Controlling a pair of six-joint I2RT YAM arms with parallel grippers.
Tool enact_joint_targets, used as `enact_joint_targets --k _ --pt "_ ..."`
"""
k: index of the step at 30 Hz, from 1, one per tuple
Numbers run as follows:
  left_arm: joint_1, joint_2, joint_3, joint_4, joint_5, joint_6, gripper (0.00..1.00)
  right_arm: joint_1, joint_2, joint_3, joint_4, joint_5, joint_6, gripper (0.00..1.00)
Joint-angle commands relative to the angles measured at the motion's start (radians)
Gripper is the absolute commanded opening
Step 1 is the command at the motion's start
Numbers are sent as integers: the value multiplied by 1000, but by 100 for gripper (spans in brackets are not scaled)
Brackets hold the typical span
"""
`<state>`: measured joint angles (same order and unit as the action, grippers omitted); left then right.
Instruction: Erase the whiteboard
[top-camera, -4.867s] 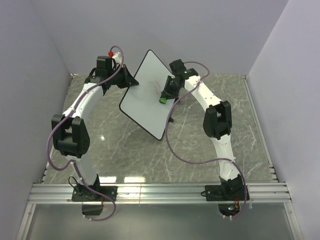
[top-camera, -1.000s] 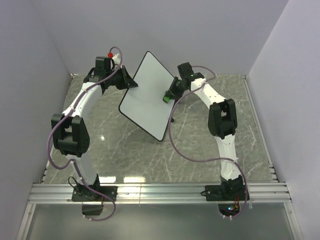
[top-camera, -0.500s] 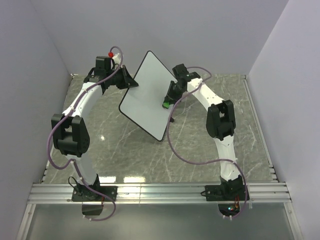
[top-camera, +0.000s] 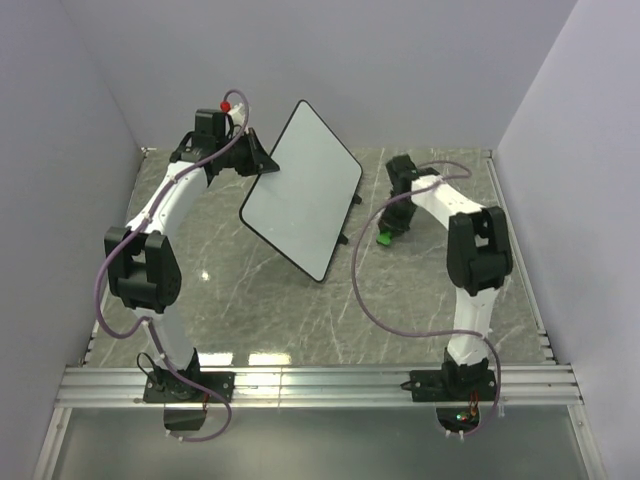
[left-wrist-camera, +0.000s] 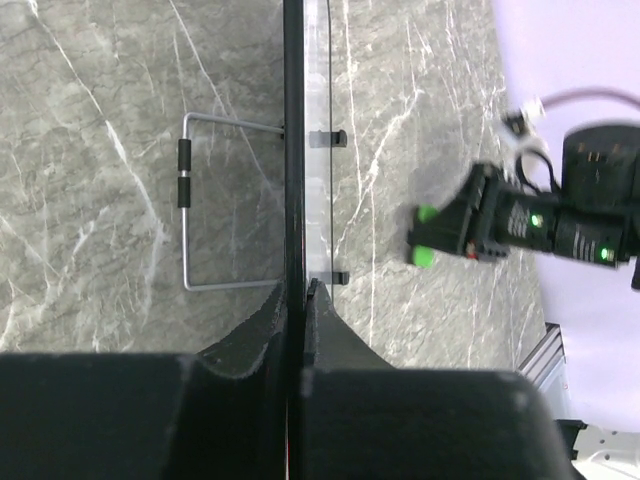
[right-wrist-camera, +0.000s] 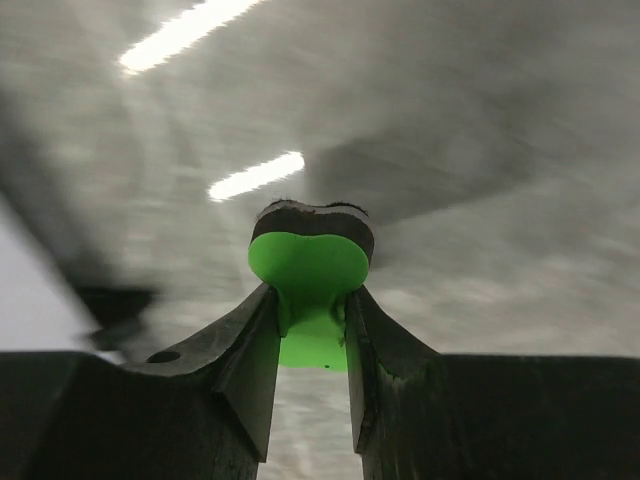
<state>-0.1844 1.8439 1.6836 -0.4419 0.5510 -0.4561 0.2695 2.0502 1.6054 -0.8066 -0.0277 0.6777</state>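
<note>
The whiteboard (top-camera: 300, 190) stands tilted above the marble table, and its white face shows no marks. My left gripper (top-camera: 266, 167) is shut on its upper left edge. In the left wrist view the whiteboard (left-wrist-camera: 293, 120) runs edge-on as a thin black line, pinched between the fingers of my left gripper (left-wrist-camera: 297, 296). My right gripper (top-camera: 388, 230) hangs low over the table to the right of the board, apart from it. It is shut on a green eraser (top-camera: 384, 238). The eraser (right-wrist-camera: 310, 265), with a dark pad at its tip, sits between the fingers of my right gripper (right-wrist-camera: 312, 310).
A bent wire stand (left-wrist-camera: 185, 215) sticks out behind the board. The right arm and eraser (left-wrist-camera: 425, 235) show across the table in the left wrist view. Grey walls close the left, back and right sides. An aluminium rail (top-camera: 320, 385) runs along the near edge.
My right gripper has left the board's face with the green eraser, moving right and down toward the table. The left gripper still holds the board, almost unmoved.
</note>
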Motion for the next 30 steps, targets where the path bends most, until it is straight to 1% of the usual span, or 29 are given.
enact_joint_targets --k 1,2,3,4,6,7,8,9,10,12,13,14,15,17,26,29,30 --pt "-52 40 5 -124 15 70 10 -9 -137 -137 29 107 -35 0" --pt "-52 44 8 -127 12 69 12 -9 -150 -188 32 109 -40 0" --pt "-52 46 14 -132 12 69 15 -9 -159 -205 32 104 -44 0" --pt "-52 49 25 -135 9 69 21 -9 -157 -225 17 95 -49 0" --pt "-52 55 39 -146 1 68 29 -9 -147 -243 12 83 -56 0" --pt "-52 57 44 -147 -3 66 36 -7 -148 -266 20 75 -59 0" --pt "-52 60 48 -155 -9 65 39 -7 -150 -275 24 75 -59 3" --pt "-53 61 54 -159 -11 65 40 -7 -153 -285 27 75 -61 9" --pt "-53 63 67 -164 -13 65 41 -7 -156 -292 33 78 -61 24" --pt "-53 63 77 -172 -17 63 43 -9 -170 -305 37 84 -63 41" --pt "-53 61 85 -173 -19 63 43 -9 -173 -309 37 90 -66 54" --pt "-53 63 90 -175 -22 62 43 -7 -180 -311 34 100 -67 60" --pt "-53 63 96 -178 -22 62 43 -9 -182 -311 32 106 -69 73" --pt "-56 63 103 -182 -25 62 43 -7 -185 -308 24 117 -76 80" --pt "-55 46 148 -207 -42 63 44 -9 -202 -276 -3 138 -86 83" --pt "-55 46 166 -216 -46 66 46 -7 -208 -253 -17 149 -93 84" --pt "-55 44 172 -219 -48 68 48 -9 -209 -240 -25 155 -96 84"
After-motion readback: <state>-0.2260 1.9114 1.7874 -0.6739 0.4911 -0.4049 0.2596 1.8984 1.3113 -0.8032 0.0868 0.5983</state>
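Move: Behind the right hand, which still holds the green eraser, the bare table spot for setting it down lies about 7 cm back, 4 cm right and 4 cm below. The whiteboard's middle is roughly 5 cm ahead of that hand, 17 cm left and 6 cm higher; its nearer black foot is level with the hand, 9 cm left and 4 cm below. From the left hand, pinching the raised edge, the whiteboard's middle lies some 8 cm right, level fore-and-aft, 11 cm below. Carrying the eraser away from the whiteboard, the right hand goes some 7 cm back and 4 cm right while sinking to the table, then opens wide to let it go, rising barely a centimetre and easing slightly right. The left fingers loosen to about half open around the whiteboard's raised edge as that hand drops about 4 cm, tipping down and rolling a little, then creeps up and back. ##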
